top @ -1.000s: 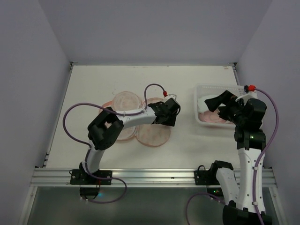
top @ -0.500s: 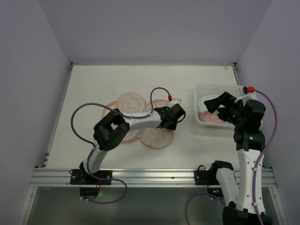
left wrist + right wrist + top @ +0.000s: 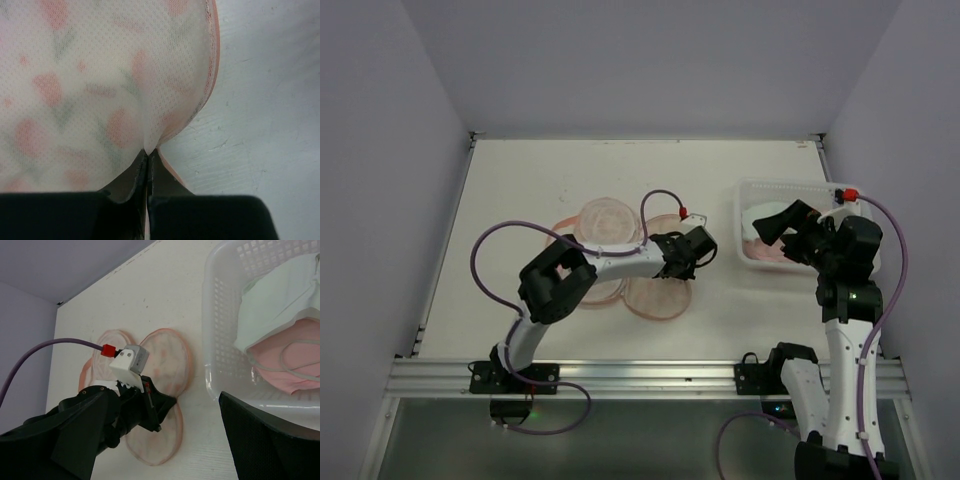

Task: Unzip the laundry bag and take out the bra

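Observation:
The laundry bag lies open on the table, its peach printed halves spread flat. My left gripper is shut on the bag's edge at its narrow waist. In the left wrist view the closed jaws pinch the printed mesh fabric at the gripper. The right wrist view shows the bag under the left gripper. My right gripper hovers open and empty over the white basket. A pink bra with a thin strap lies in the basket.
The white lattice basket stands at the right of the table, with a white cloth over the pink garment. Grey walls close the table on three sides. One right finger fills the lower right of the right wrist view.
My left gripper has moved right, dragging the pinched bag edge with it, so the bag has shifted right. My right gripper has barely moved over the basket.

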Available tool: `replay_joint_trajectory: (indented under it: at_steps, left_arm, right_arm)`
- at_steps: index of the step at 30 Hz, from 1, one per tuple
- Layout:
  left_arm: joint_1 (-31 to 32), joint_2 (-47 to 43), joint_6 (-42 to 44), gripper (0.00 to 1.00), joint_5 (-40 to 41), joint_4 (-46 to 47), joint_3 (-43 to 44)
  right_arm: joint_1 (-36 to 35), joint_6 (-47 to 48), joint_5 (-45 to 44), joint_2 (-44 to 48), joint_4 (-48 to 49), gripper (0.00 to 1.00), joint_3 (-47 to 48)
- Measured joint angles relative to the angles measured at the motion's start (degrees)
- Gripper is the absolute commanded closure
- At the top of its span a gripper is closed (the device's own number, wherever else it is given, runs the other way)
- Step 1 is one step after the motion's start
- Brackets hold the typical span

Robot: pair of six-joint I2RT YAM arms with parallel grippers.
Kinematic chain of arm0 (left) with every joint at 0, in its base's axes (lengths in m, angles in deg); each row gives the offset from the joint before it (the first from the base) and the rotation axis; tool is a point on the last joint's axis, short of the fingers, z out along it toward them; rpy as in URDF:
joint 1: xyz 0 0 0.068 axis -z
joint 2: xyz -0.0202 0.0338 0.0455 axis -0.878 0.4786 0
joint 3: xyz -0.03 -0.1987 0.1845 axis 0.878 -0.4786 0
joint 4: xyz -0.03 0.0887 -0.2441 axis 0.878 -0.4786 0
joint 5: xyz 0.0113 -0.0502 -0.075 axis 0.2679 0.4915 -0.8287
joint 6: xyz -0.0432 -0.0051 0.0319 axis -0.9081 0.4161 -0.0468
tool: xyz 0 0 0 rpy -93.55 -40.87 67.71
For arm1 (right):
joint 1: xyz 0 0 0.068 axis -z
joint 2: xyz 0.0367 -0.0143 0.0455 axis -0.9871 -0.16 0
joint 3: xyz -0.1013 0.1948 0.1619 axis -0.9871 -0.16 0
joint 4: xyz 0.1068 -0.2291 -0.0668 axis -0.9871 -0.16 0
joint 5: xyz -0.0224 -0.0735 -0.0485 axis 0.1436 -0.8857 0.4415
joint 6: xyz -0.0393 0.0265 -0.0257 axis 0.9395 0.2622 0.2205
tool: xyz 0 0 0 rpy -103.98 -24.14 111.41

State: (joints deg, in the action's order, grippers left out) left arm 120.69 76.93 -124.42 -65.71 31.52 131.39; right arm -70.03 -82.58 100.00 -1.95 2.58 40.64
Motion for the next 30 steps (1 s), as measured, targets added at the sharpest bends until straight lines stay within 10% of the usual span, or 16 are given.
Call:
replay_joint_trajectory:
  at_steps: [13, 30]
  left_arm:
    - [-1.9, -14.1, 3.3, 1.00, -4.2, 1.2, -4.0]
    - [-21.2, -28.7, 8.3, 0.99, -13.3, 6.4, -21.0]
  right_arm:
    - [-0.3, 0.2, 0.0, 0.2, -0.1, 0.06, 0.0]
    - [-0.7, 4.6, 1.7, 1.6, 0.0, 0.06, 0.0]
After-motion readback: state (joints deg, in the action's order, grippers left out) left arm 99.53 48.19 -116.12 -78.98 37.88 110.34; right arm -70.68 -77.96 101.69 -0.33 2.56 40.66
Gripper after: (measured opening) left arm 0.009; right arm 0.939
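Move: The left hand, low at the table, already pinches the waist of the laundry bag's open right flap by its outer edge. That flap's middle lies some 7 cm to the hand's left, about level ahead, and the bag's left half, where the flap is going, about 22 cm left and 5 cm farther out. The white basket is roughly 34 cm right and 13 cm ahead. From the right hand the left half lies about 38 cm left, 7 cm ahead and 25 cm below. Keeping its shut fingers pinched on the flap's edge, the left hand lifts it almost straight up, about 16 cm, then swings left some 14 cm and a little forward towards the bag's left half, sinking again by 6 to 7 cm. On the way up the fingers tip about 20 degrees to point more to the right, then ease partly back. ##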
